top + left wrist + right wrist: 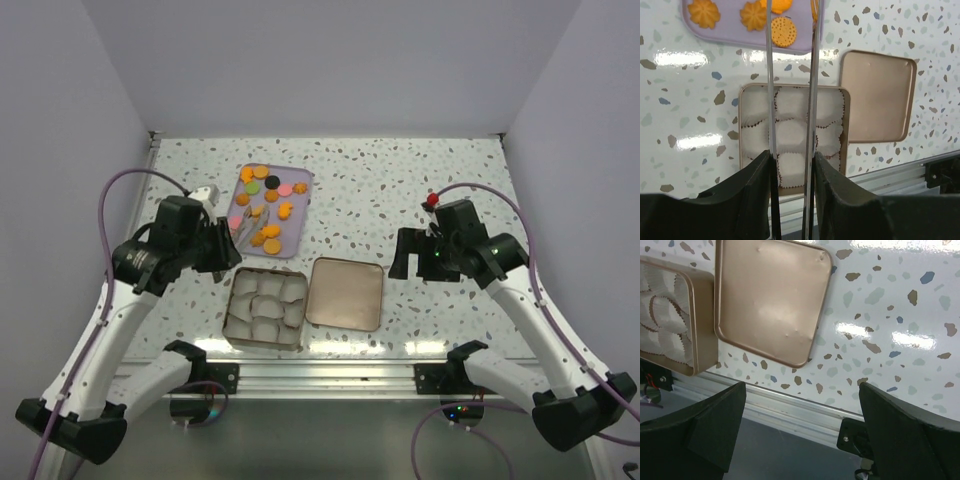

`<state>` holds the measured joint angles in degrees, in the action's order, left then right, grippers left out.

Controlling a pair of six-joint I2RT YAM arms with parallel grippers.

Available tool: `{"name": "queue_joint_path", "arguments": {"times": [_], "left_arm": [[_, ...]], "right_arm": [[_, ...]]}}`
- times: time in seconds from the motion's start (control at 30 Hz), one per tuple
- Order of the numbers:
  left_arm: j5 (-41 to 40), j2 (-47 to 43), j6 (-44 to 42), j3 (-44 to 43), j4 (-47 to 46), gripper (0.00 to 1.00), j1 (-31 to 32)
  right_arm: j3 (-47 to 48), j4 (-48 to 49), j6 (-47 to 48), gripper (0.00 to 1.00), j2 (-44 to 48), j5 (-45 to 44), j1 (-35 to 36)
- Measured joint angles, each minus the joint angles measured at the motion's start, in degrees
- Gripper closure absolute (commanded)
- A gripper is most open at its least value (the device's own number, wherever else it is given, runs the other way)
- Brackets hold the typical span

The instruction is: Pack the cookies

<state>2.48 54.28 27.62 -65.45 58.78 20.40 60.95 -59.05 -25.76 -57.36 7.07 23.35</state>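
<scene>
The cookies (268,200), mostly orange with a black one and a few pink and green, lie on a lilac tray (300,228) at the back left. My left gripper (225,250) is shut on metal tongs (244,227) whose tips reach over the tray's near part. In the left wrist view the two tong blades (771,100) run up from my gripper (792,162) over the gold tin (846,107); orange cookies (784,31) show on the tray above. The tong tips are cut off there. My right gripper (405,256) is open and empty, and it also shows in the right wrist view (802,395).
The gold tin (232,300) holds several empty white paper cups (266,307). Its lid (345,293) lies upturned beside it on the right, to the left of my right gripper. A metal rail (330,375) runs along the table's near edge. The white block (205,193) left of the tray is part of my left arm.
</scene>
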Motion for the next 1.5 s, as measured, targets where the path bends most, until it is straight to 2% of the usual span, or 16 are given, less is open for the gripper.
{"name": "queue_joint_path", "arguments": {"times": [0.33, 0.47, 0.8, 0.9, 1.5], "left_arm": [[1.53, -17.42, 2.71, 5.2, 9.7, 0.85, 0.0], [1.73, -21.68, 3.41, 7.58, 13.6, 0.84, 0.0], [1.49, -22.93, 4.28, 11.34, 16.83, 0.83, 0.0], [1.01, -22.8, 4.37, 12.33, 16.94, 0.75, 0.0], [0.68, -22.75, 4.72, 12.83, 16.94, 0.58, 0.0]], "right_arm": [[-1.16, 0.09, 0.02, 0.01, -0.96, 0.04, 0.22], [-1.29, 0.26, 0.02, 0.01, -1.49, 0.07, 0.68], [-2.27, 0.37, -0.09, 0.01, -1.49, 0.2, 1.03], [-2.32, 0.37, -0.09, 0.01, -1.46, 0.17, 1.03], [-3.37, 0.35, -0.09, 0.01, -0.31, 0.15, 1.42]]}}
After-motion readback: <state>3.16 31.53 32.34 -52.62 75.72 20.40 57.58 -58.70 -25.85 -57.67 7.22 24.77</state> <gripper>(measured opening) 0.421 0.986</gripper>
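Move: The left hand already holds the tongs with an orange cookie in their tips, reaching forward. The cookie box's middle lies about 4 cm back, 6 cm to the right and 20 cm below that hand. The purple cookie tray is roughly 27 cm ahead and 5 cm right, the lid level with the hand and some 26 cm right, both about 22 cm down. From the right hand the box is about 35 cm left, 3 cm back, 17 cm below. Keeping its grip on the tongs and the cookie in their tips, the left hand swings back about 11 cm and a little left, carrying the cookie away from the tray to the box's far left corner. It then sinks some 5 cm while the wrist tips slightly further down, and holds there. The right hand, empty and wide open, eases down about 2 cm. ##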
